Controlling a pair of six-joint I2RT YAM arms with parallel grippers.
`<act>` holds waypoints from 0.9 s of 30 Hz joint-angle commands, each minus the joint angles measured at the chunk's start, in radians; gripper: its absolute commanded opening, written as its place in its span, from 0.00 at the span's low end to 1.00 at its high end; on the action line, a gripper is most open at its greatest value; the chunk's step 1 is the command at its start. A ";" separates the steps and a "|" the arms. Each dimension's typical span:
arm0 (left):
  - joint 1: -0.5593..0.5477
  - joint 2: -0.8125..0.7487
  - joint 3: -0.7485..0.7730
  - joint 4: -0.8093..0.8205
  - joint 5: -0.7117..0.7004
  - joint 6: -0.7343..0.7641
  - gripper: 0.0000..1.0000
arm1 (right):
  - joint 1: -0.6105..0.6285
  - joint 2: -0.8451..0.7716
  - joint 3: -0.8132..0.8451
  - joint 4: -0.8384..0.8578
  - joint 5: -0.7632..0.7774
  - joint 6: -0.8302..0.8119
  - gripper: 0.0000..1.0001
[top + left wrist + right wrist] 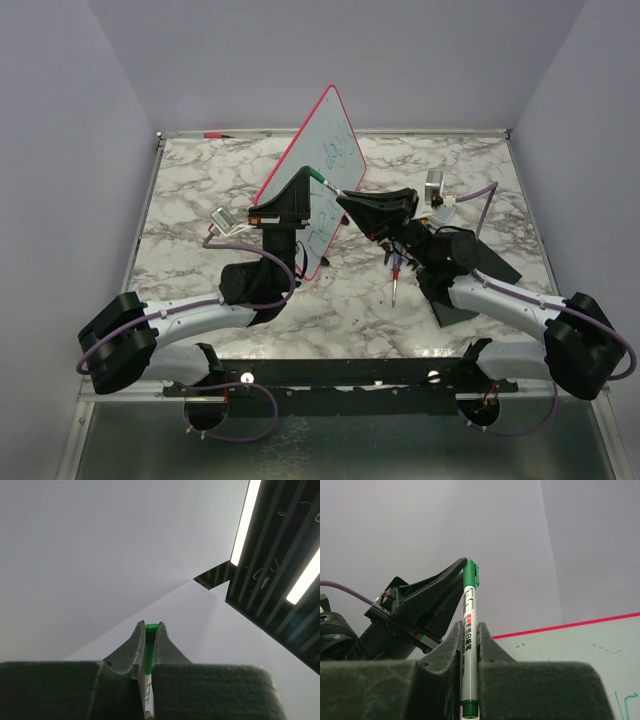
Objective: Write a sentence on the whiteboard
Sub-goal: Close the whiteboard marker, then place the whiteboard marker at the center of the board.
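The whiteboard (322, 130), white with a red-pink rim, stands tilted on edge at the table's middle with faint green-blue marks on its face; the right wrist view shows a corner of the whiteboard (580, 650). A green marker (328, 184) spans the two grippers in front of it. My left gripper (306, 174) is shut on the marker's green cap (150, 642). My right gripper (343, 199) is shut on the white barrel (469, 615). In the right wrist view the left gripper (461, 568) pinches the cap end above my right gripper (469, 628).
A red-handled screwdriver stands on the marble table (200, 190) right of centre. Black pads (495, 262) lie by the right arm. A red pen (215, 133) rests along the back edge. Grey walls close in on three sides.
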 commanded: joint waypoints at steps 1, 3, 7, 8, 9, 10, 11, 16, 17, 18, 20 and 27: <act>-0.128 0.049 -0.048 0.032 0.231 0.011 0.00 | 0.008 -0.010 0.092 0.035 0.068 -0.054 0.01; -0.128 0.008 -0.009 -0.088 0.242 0.048 0.00 | 0.008 -0.056 0.077 -0.019 0.098 -0.083 0.01; -0.104 -0.053 0.063 -0.288 0.273 0.095 0.23 | 0.008 -0.165 0.062 -0.181 0.209 -0.155 0.01; -0.094 -0.067 0.081 -0.339 0.285 0.104 0.28 | 0.007 -0.195 0.061 -0.238 0.249 -0.169 0.01; -0.087 -0.079 0.106 -0.410 0.289 0.110 0.34 | 0.008 -0.222 0.063 -0.296 0.294 -0.184 0.01; -0.081 -0.087 0.130 -0.468 0.297 0.120 0.41 | 0.008 -0.246 0.064 -0.339 0.335 -0.204 0.01; -0.073 -0.092 0.152 -0.516 0.309 0.128 0.48 | 0.007 -0.266 0.063 -0.380 0.366 -0.218 0.01; -0.012 -0.105 0.258 -0.728 0.424 0.155 0.75 | 0.007 -0.349 0.078 -0.547 0.568 -0.281 0.01; 0.010 -0.102 0.299 -0.792 0.474 0.164 0.77 | 0.007 -0.359 0.083 -0.589 0.596 -0.299 0.01; 0.036 -0.091 0.353 -0.870 0.533 0.173 0.79 | 0.006 -0.366 0.090 -0.625 0.623 -0.315 0.01; 0.102 -0.046 0.505 -1.069 0.681 0.204 0.82 | 0.006 -0.377 0.106 -0.709 0.664 -0.337 0.01; 0.287 0.091 0.952 -1.630 0.803 0.405 0.86 | 0.006 -0.427 0.037 -0.966 0.726 -0.290 0.01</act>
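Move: The left fingers already have the marker's green cap between their tips; that cap sits some 3 cm ahead, 5 cm left and 5 cm above the right hand point, with the body in the right gripper. The whiteboard leans about 14 cm ahead of the left hand, 1 cm right and roughly 22 cm below. From the right hand, the screwdriver lies about 16 cm right, 4 cm ahead and 37 cm down on the table. Open the left gripper wide off the already closed cap, easing back about 3 cm and slightly up, then swing right and finally up and forward, rolling its left side up some 45 degrees. Keep the right grip on the marker and carry it about 12 cm right and a little forward, towards the space over the tools, rising first and sinking back while turning clockwise. ##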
